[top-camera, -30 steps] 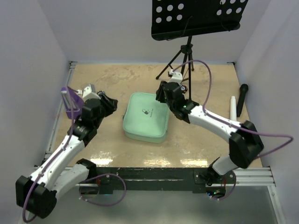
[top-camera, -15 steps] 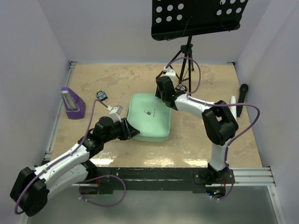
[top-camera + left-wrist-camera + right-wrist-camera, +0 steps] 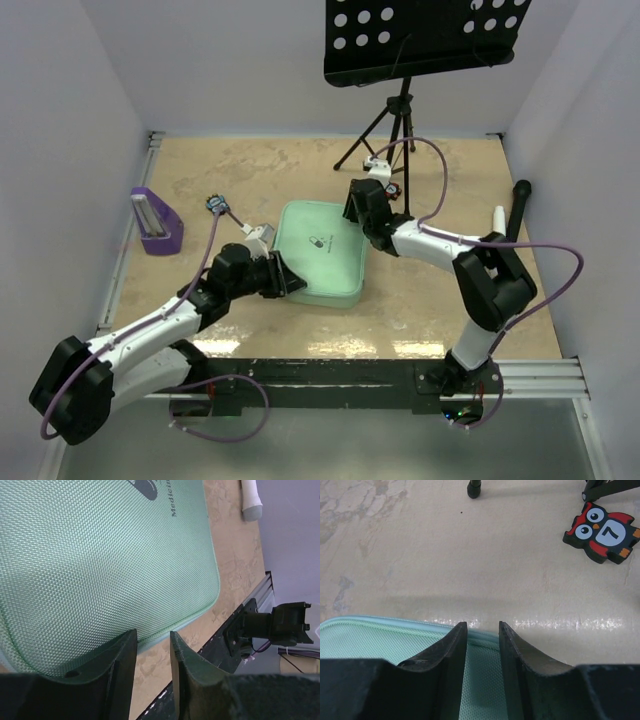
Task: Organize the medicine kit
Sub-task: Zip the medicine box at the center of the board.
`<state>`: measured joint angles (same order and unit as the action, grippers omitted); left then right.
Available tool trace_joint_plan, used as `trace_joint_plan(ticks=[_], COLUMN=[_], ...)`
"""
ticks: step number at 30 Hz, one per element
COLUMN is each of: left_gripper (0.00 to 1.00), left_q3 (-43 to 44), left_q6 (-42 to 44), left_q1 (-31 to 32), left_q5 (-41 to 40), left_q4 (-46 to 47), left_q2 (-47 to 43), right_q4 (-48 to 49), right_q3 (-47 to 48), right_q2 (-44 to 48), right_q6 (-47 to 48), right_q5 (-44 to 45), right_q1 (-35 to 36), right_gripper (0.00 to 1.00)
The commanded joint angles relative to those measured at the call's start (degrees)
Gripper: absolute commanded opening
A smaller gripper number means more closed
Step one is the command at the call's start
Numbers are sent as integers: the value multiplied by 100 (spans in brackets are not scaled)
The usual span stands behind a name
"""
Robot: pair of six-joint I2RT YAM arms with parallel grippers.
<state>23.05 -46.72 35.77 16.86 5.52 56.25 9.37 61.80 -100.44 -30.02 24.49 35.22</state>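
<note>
The medicine kit (image 3: 318,252), a mint-green square soft case with a small pill logo, lies shut at the middle of the table. My left gripper (image 3: 290,284) is low at its near left edge. In the left wrist view my left gripper (image 3: 152,639) stands open a narrow way, its tips just at the kit's (image 3: 100,565) rim, with bare table in the gap. My right gripper (image 3: 357,211) is over the kit's far right corner. In the right wrist view my right gripper (image 3: 482,629) is also narrowly open above that corner of the kit (image 3: 375,640), holding nothing.
A purple stand (image 3: 155,222) sits at the left edge. One small owl piece (image 3: 215,203) lies behind the left arm and another (image 3: 602,531) beside the music stand's tripod (image 3: 395,130). A white tube (image 3: 497,228) and a black microphone (image 3: 518,205) lie at the right wall.
My left arm swung from beside the purple stand down to the kit's near left edge. My right gripper shifted slightly toward the kit's far right corner. Both jaws narrowed a little.
</note>
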Motion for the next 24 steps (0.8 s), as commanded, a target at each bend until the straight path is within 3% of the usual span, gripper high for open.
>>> trace_joint_plan(ticks=[1,10,24], left_gripper=[38,38,38], left_q3=[261,604,1395], left_q6=[207,321,620], left_q1=[-105,-913,-1134], left_q5=[-798,-1071,-1089], left_q4=[-350,-403,204], left_q2=[368,1151,2548], right_q4=[-339,-251,-348], right_q3=[-694,-1539,-2084], right_q2=[384,1158,1993], right_q6=[-179,-338,-522], right_q5=[-506,-919,-1386], right_q1=[64,99,318], right_gripper=[36,36,36])
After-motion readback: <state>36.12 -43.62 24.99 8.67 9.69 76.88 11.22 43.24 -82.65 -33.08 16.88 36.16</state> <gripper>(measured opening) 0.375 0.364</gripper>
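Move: The medicine box lies between the hands. Its middle is about 10 cm ahead of the left hand, 5 cm to its right and 5 cm below; from the right hand, at the far right corner, it is some 9 cm back, 7 cm left and 5 cm lower. A red owl block sits roughly 12 cm ahead and 13 cm right of the right hand, 8 cm below, and a blue one about 25 cm ahead and 25 cm left of the left hand, likewise 8 cm lower. Forward and slightly left goes the left hand, about 12 cm from the medicine box's near left corner onto its lid, fingertips on the fabric and wrist turning some 15 degrees counter-clockwise. Meanwhile the right hand draws back about 8 cm, its fingers still straddling the rim near the far right corner, so the two work the box round clockwise. Neither gripper's opening changes. ##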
